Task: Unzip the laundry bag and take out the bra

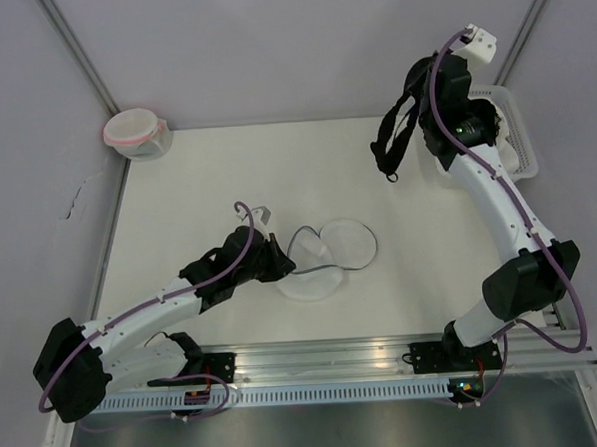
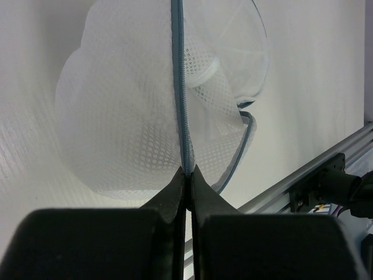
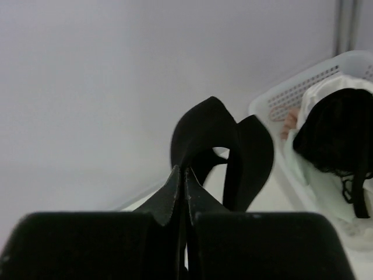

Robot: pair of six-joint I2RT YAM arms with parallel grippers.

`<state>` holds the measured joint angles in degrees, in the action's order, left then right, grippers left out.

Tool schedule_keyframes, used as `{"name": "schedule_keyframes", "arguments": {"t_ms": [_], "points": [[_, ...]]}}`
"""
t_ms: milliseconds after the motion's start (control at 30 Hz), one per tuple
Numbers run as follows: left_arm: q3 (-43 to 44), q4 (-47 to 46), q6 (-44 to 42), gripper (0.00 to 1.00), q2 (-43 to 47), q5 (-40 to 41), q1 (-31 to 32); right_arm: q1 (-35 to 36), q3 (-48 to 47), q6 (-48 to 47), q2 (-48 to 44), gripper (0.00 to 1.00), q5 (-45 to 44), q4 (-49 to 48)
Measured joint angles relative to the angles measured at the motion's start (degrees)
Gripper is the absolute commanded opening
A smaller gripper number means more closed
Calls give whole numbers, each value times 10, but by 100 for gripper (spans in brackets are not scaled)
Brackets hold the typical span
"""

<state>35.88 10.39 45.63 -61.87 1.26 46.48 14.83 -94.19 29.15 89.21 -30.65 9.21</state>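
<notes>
The laundry bag (image 1: 325, 257), a white mesh pouch with a grey-blue rim, lies open on the table in two round flaps. My left gripper (image 1: 280, 259) is shut on its rim at the bag's left side; the left wrist view shows the jaws (image 2: 187, 172) pinching the blue zipper rim (image 2: 179, 87). The black bra (image 1: 399, 133) hangs in the air from my right gripper (image 1: 422, 92), raised at the far right near the basket. In the right wrist view the jaws (image 3: 182, 175) are shut on the bra's black fabric (image 3: 221, 140).
A white slotted basket (image 1: 514, 137) with clothes stands at the far right; it also shows in the right wrist view (image 3: 303, 87). A round white pouch with a pink rim (image 1: 134, 132) sits at the far left corner. A metal rail (image 1: 385, 354) runs along the near edge.
</notes>
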Motion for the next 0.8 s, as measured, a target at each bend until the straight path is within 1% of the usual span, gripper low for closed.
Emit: {"name": "schedule_keyframes", "arguments": {"t_ms": [133,500,667,800], "points": [[-15,12,4,2,35,-3,0,-45,-31,-7,32,1,-20,9],[-48,52,23,2,131,-3,0,-169,-51,-6,82,0,-37,26],[-63,73,33,2,143,-3,0,-226,-49,-1,99,0,-41,33],[-63,75,37,2,143,-3,0,-251,-49,3,122,0,-20,34]]}}
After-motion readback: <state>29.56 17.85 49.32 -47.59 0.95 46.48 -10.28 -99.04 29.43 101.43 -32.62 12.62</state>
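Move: The right hand holds the bra high up. The white basket lies about 15 cm ahead of it, 23 cm to its right and some 33 cm below; the black garment inside is about 16 cm ahead and 19 cm right. The laundry bag's middle is some 18 cm back and 22 cm left, far below. From the left hand, pinching the bag's zip edge, the bag's middle lies roughly 8 cm ahead and 8 cm right, the basket about 43 cm ahead and 54 cm right. Sweeping right by about 23 cm towards the basket, the right hand carries the bra in its shut fingers, turning clockwise almost 30 degrees; it sinks some 8 cm, mostly in the later part, tipping slightly down. The left hand keeps its pinch on the zip edge and draws the bag back and to the left, rising a little and coming down again. ##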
